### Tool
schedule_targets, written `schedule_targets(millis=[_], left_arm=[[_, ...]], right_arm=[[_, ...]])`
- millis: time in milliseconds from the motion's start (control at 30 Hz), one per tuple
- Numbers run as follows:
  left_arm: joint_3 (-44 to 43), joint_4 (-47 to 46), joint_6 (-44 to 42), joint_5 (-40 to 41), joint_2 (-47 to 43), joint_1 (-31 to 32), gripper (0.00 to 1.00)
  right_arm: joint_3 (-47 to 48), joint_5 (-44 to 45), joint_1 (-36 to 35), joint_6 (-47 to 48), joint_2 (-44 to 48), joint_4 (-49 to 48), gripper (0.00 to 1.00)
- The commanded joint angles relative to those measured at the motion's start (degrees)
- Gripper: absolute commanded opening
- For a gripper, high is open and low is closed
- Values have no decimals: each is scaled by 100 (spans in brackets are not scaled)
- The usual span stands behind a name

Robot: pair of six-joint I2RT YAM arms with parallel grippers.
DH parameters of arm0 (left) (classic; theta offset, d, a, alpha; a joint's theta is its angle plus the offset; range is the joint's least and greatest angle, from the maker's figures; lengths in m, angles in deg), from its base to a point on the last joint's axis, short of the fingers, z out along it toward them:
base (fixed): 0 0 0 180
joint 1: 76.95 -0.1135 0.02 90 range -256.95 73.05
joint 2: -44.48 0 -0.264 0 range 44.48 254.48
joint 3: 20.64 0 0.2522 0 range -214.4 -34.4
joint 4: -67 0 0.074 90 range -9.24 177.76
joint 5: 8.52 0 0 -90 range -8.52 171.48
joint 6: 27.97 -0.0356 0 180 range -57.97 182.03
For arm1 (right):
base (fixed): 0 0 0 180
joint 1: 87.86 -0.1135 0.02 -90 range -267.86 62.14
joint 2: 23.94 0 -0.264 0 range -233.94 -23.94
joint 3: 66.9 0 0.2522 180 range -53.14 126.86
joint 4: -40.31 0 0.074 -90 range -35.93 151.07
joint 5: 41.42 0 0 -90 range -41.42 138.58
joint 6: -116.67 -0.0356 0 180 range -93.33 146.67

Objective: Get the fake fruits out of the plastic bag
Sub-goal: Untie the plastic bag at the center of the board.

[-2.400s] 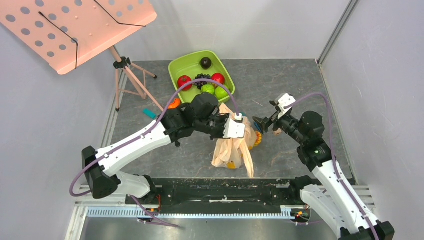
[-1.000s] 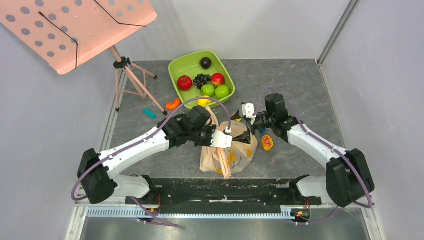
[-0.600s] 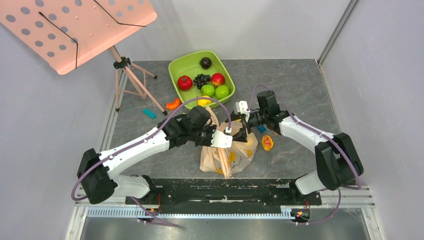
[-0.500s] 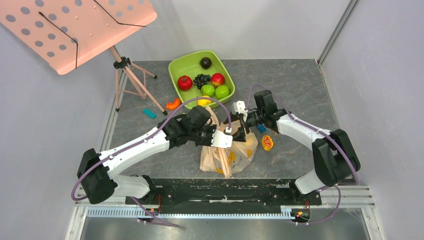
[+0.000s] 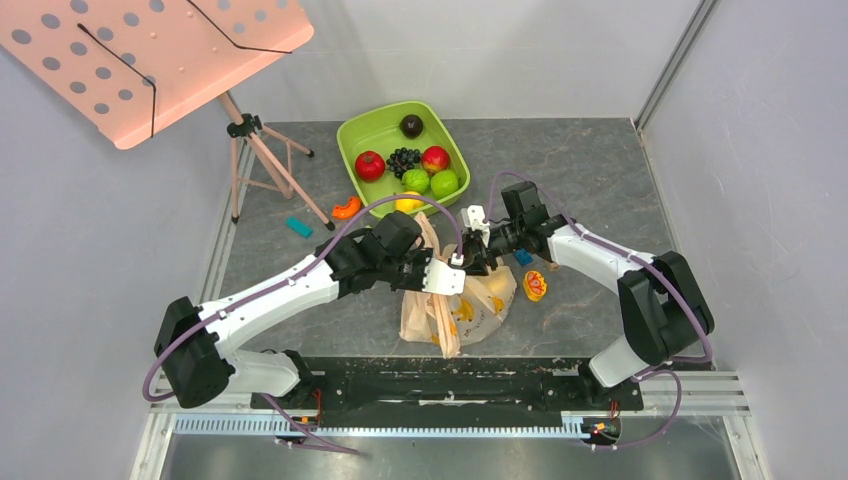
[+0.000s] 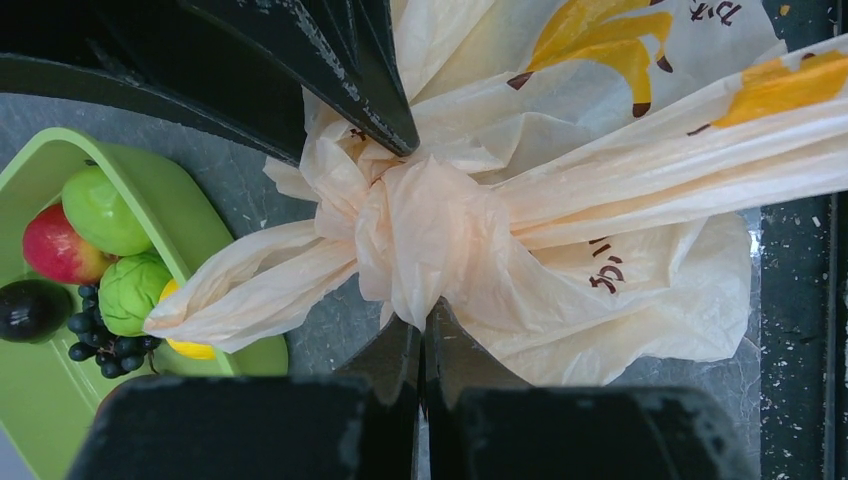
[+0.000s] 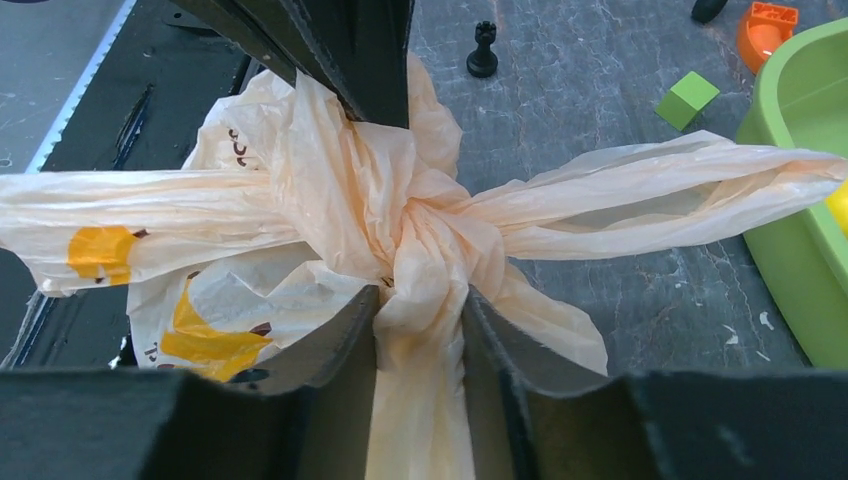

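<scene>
The plastic bag (image 5: 462,305) lies at the table's front middle, peach-beige with yellow prints, its handles tied in a knot (image 6: 405,225). My left gripper (image 6: 424,322) is shut on a fold of the bag just beside the knot. From the opposite side my right gripper (image 7: 421,312) has its fingers (image 7: 345,335) pressed against both sides of the twisted plastic at the knot (image 7: 425,235). In the top view the two grippers, left (image 5: 452,270) and right (image 5: 478,256), meet over the bag. The fake fruits are in plain view in the green tub behind the bag.
A green tub (image 5: 358,130) with apples, a dark grape bunch and other fruit stands behind the bag, a small yellow piece (image 5: 408,204) at its front rim. Toy blocks (image 5: 522,257), an orange-yellow toy (image 5: 535,286) and a music stand's tripod (image 5: 255,150) are nearby.
My right arm has swung left from the open table to the bag, and its jaws have closed in on the knot. The left gripper has kept its hold while moving lower and to the side.
</scene>
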Motion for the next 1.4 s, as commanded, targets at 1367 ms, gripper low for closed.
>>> schedule_targets(millis=[1367], left_arm=[[2028, -4094, 5071, 2571, -1655, -177, 2]], right_arm=[[-2574, 6998, -22, -7227, 3970, -3204, 0]])
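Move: The bag's knot sits right at both hands: about 2 cm to the right of the left hand, whose shut fingers already hold its edge, and about 2 cm to the left of the right hand and 1 cm lower, with the right fingers half open around its gathered plastic. The green bin lies some 21 cm ahead of the right hand, 10 cm to its left and 10 cm below; the butterfly toy is about 4 cm back, 16 cm to its right and 12 cm down. Upwards and forward, once the right fingers have shut on the gathered plastic beside the knot: both hands rise together, the right about 11 cm, the left 8, while going 5 cm ahead. They then sink 2 to 3 cm as the right draws off to its right, 9 cm in all, turning well clockwise while the left, keeping its pinch, turns some 40 degrees counter-clockwise. ##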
